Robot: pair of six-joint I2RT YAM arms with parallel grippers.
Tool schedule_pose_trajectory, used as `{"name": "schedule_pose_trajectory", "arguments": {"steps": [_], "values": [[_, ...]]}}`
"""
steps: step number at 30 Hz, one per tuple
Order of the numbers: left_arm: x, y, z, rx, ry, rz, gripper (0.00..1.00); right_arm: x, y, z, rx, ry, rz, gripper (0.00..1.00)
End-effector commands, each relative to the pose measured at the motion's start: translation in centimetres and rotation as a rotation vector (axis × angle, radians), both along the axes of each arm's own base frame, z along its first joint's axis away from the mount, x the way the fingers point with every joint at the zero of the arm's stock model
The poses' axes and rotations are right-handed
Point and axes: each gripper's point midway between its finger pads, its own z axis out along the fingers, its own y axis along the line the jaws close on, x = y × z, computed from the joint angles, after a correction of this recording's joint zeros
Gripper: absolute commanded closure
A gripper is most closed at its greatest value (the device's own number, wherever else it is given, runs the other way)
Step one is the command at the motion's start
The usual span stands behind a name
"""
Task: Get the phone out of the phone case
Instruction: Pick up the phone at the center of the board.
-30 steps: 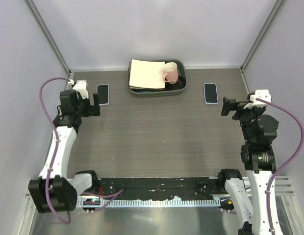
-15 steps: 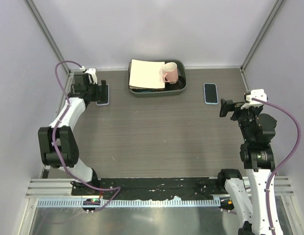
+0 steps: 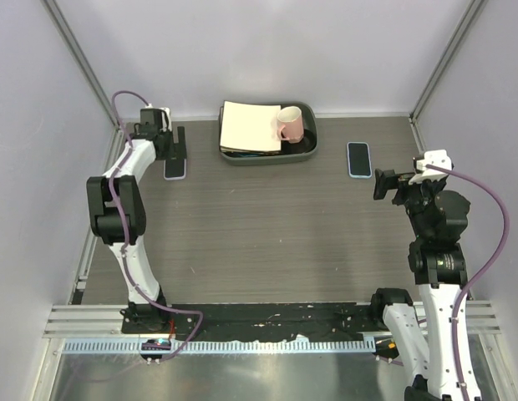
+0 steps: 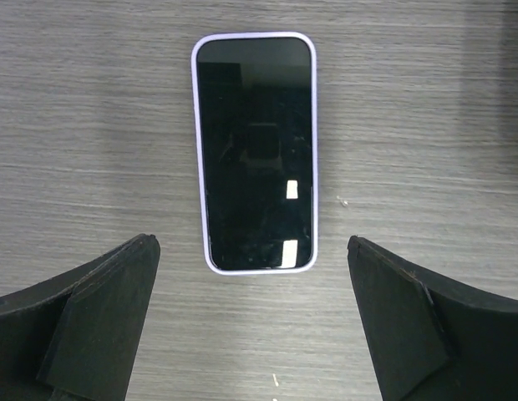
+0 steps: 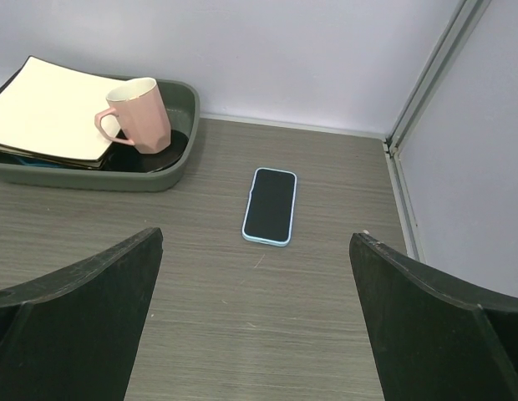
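Observation:
Two phones lie screen-up on the wood-grain table. One phone [image 4: 255,154] in a lilac case [image 4: 195,159] is at the back left [image 3: 175,170]. My left gripper [image 4: 251,240] hangs open right above its near end, one finger on each side, touching nothing; in the top view the left gripper [image 3: 177,144] covers the phone's far end. The other phone [image 5: 270,205] sits in a light blue case at the back right [image 3: 358,159]. My right gripper [image 5: 257,232] is open and empty, a short way in front of it [image 3: 383,184].
A dark green tray [image 3: 312,146] stands at the back centre, holding cream sheets and a pink mug [image 3: 289,125]. The tray [image 5: 75,177] and the mug [image 5: 138,113] also show in the right wrist view. Walls and metal posts enclose the table.
My left arm has swung toward the back left corner, bringing its open gripper over the lilac-cased phone. The right arm has barely shifted.

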Motion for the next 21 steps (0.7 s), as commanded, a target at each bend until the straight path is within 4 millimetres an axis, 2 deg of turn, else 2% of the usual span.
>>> {"name": "schedule_pose_trajectory", "arguments": {"steps": [1,3,4,10,11,12,17,21], "values": [[0.2,0.7,-1.1,0.035,0.076,0.04,0.0,0.3,-0.1,0.5,-0.01,-0.02,0.006,0.0],[0.4,0.6,-1.2,0.031,0.098,0.032,0.0,0.3,-0.1,0.4,-0.01,-0.017,0.007,0.0],[0.4,-0.9,-1.3,0.033,0.108,0.001,0.0,0.3,-0.1,0.4,-0.01,-0.017,0.006,0.0],[0.1,-1.7,-3.8,0.058,0.241,-0.039,0.0,0.4,-0.2,0.3,-0.011,-0.011,0.006,0.0],[0.2,-1.8,-3.7,0.055,0.254,-0.04,0.0,0.4,-0.2,0.2,-0.011,-0.008,0.006,0.0],[0.1,-1.7,-4.6,0.053,0.28,-0.04,0.0,0.4,-0.1,0.2,-0.012,-0.007,0.007,0.0],[0.6,-1.6,-4.6,0.061,0.276,-0.031,0.0,0.5,-0.1,0.0,-0.013,0.001,0.007,0.0],[1.0,-1.5,-3.7,0.046,0.244,-0.012,0.0,0.6,-0.1,-0.1,-0.015,0.005,0.011,0.0]]}}
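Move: The left phone lies face up almost straight ahead of the left hand, its middle about 3 cm farther out and 8 cm below. The tray of folders sits some 33 cm to the right of this hand and 11 cm ahead; the pink mug in it is about 39 cm to the right and 11 cm ahead. From the right hand, the left phone is roughly 64 cm to the left, 27 cm ahead and 31 cm below. Down by about 6 cm, at a steady pace that eases off at the end, the left hand sinks over the near half of the phone, with its fingers wide open. It also drifts some 2 cm to the right, while the wrist tips the fingers about 15 degrees steeper towards the table. The left fingertip ends close over the phone's near-left corner, the other one clear of its right edge. ##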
